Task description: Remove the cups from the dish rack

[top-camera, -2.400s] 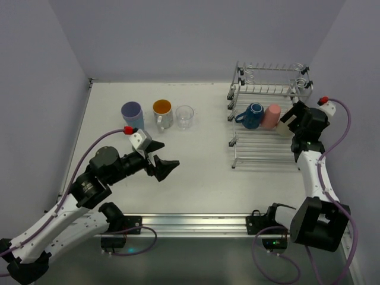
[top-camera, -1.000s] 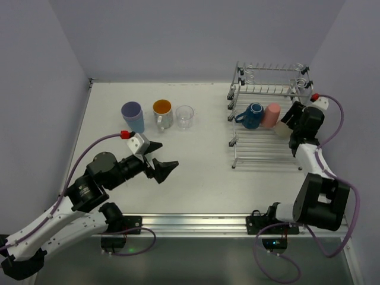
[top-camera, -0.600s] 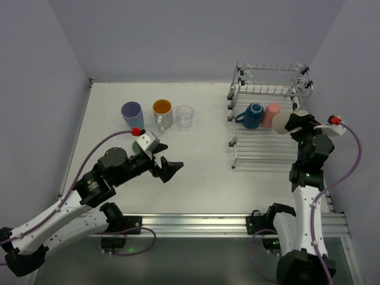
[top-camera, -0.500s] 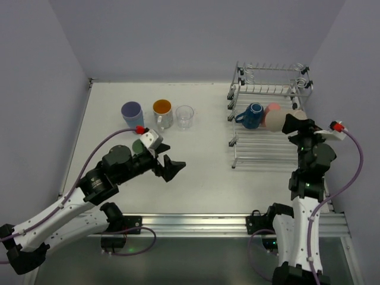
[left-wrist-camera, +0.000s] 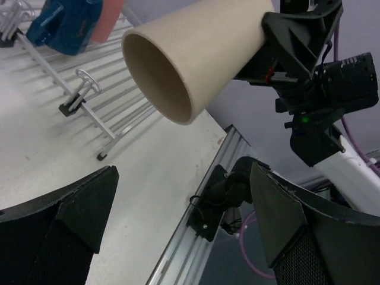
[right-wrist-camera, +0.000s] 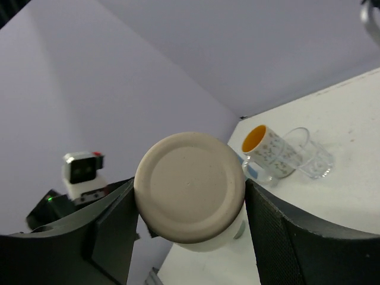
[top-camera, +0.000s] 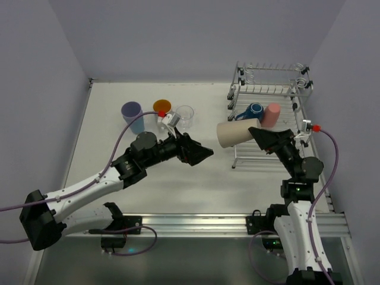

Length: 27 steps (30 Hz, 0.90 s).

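Observation:
My right gripper is shut on a beige cup, holding it by its base, sideways in the air left of the dish rack. The right wrist view shows the cup's round base between both fingers. My left gripper is open, just left of and below the cup's mouth, apart from it. A dark-blue mug and a pink cup lie on the rack's lower tier. A lavender tumbler, an orange-inside mug and a clear glass stand on the table.
The rack's upper tier carries a coiled wire holder. Purple walls close in the table at the back and both sides. The aluminium rail with the arm bases runs along the near edge.
My right arm has lifted the beige cup out of the rack and swung it left over the table. My left arm has stretched right toward it, still open.

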Each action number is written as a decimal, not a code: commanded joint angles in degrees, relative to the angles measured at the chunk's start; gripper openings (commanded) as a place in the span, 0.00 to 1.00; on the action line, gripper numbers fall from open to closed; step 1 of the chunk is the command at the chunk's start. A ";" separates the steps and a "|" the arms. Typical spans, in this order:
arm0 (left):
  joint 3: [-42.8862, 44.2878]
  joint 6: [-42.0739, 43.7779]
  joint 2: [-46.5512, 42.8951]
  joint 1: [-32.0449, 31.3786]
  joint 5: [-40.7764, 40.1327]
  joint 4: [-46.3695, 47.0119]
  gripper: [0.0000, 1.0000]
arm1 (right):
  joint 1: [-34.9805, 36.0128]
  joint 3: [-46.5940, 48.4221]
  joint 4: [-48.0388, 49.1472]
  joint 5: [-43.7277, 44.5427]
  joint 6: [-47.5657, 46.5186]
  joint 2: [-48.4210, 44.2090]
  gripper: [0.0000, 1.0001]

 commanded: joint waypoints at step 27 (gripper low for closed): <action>1.73 -8.25 8.22 0.25 0.10 27.26 0.02 | 14.73 -11.07 33.95 -2.11 15.48 13.38 0.63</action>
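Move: To the left hand's right lies the beige cup, held near its base in the right fingers with its mouth towards the open left gripper: its middle is about 13 cm right, 5 cm ahead and 4 cm higher. The clear glass stands some 28 cm ahead and 8 cm left, far below. From the right hand, the left gripper is roughly 20 cm left and 4 cm back, a little lower; in the rack, the blue mug is about 19 cm ahead and 5 cm right, the pink cup 19 cm ahead and 16 cm right, both well below. Bringing the beige cup to the left gripper, the right hand carries it about 7 cm left, some 3 cm back and down, turning counter-clockwise and keeping its grip. The left hand reaches about 5 cm right to meet the mouth, then rises nearly 4 cm as its fingertips tilt up; late on, its wide-open fingers close almost shut, pinching the cup's wall at the rim, one finger inside. ##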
